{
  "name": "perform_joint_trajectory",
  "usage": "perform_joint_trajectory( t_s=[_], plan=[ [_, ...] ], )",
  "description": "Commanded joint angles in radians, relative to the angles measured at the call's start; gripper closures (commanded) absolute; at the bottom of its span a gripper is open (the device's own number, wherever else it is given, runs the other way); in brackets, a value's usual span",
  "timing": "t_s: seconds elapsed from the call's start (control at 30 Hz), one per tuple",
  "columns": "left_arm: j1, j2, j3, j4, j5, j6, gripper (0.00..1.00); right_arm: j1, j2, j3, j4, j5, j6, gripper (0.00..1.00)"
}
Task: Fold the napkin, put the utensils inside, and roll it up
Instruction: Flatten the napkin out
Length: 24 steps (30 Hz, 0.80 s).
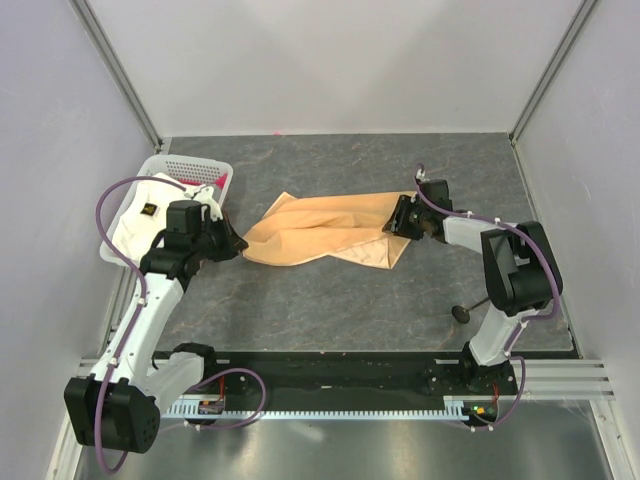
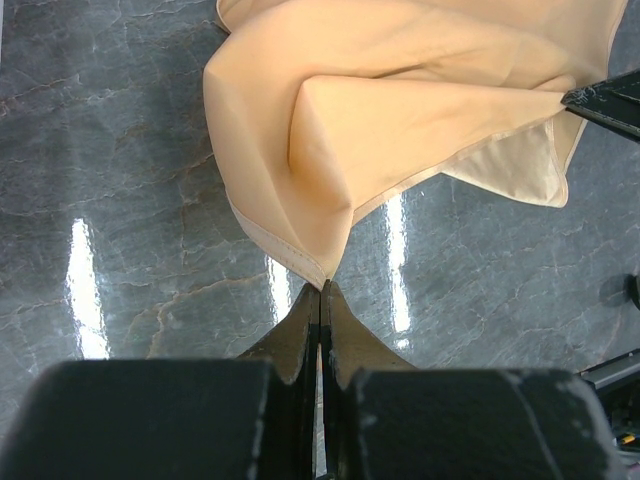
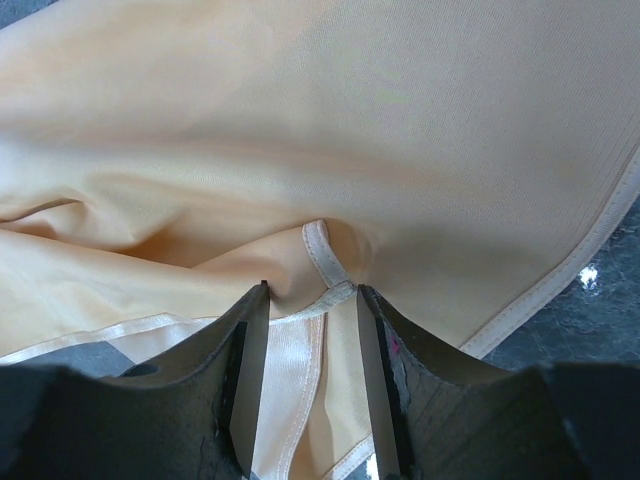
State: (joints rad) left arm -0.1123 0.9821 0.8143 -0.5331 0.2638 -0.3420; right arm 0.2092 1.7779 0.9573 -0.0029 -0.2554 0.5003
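Observation:
The peach-tan napkin [image 1: 320, 230] lies crumpled across the middle of the dark table, seen close up in the wrist views [image 2: 400, 100] [image 3: 350, 120]. My left gripper [image 1: 236, 243] [image 2: 320, 287] is at its left end, shut on the tip of a hemmed corner. My right gripper [image 1: 392, 226] [image 3: 310, 290] is at the napkin's right end. Its jaws stand apart, with a fold of the white-stitched hem lying between them. Only one of the utensils shows, a small black spoon [image 1: 463, 311], lying on the table by the right arm's base.
A white basket [image 1: 190, 165] stands at the back left, holding a white cloth with a dark mark [image 1: 150, 210] and a pink-red cloth [image 1: 216, 184]. Pale walls enclose the table on three sides. A black rail [image 1: 330, 375] runs along the near edge.

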Motion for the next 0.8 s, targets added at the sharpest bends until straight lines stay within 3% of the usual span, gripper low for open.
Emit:
perform_joint_trajectory(
  t_s=[0.0, 0.23, 0.33, 0.47, 0.77],
  plan=[
    [0.006, 0.004, 0.017, 0.012, 0.006, 0.044, 0.98, -0.002, 0.029, 0.008, 0.049, -0.018, 0.006, 0.52],
    [0.006, 0.004, 0.017, 0.012, 0.006, 0.044, 0.98, -0.002, 0.044, -0.009, 0.058, 0.002, 0.009, 0.52],
    [0.006, 0.004, 0.019, 0.012, 0.003, 0.044, 0.98, -0.004, 0.048, -0.006, 0.057, 0.001, 0.001, 0.57],
    [0.005, 0.004, 0.017, 0.012, 0.002, 0.044, 0.98, -0.004, 0.046, 0.003, 0.058, 0.002, -0.003, 0.78],
    [0.006, 0.021, 0.040, 0.016, -0.020, 0.034, 0.98, -0.004, -0.113, 0.029, -0.052, 0.074, -0.026, 0.89]
  ],
)
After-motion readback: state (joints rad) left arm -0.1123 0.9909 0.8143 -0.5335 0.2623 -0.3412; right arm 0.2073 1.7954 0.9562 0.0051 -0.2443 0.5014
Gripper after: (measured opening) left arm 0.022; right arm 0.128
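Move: The loose hemmed corner of the napkin's near edge lies between the open right fingertips, practically at the hand point and about 1 cm lower. The pale tip of the under-flap is about 9 cm back of the right hand; the napkin's far right corner sits some 9 cm ahead and 6 cm to the right. From the left hand, that hemmed corner is roughly 10 cm ahead, 35 cm right and 13 cm below. The napkin's loose hemmed corner gets pinched by the right hand, which sinks about 1 cm onto it with barely any sideways travel, its half-open fingers closing almost shut from either side. The left hand stays put in the air, still gripping the napkin's left corner. ##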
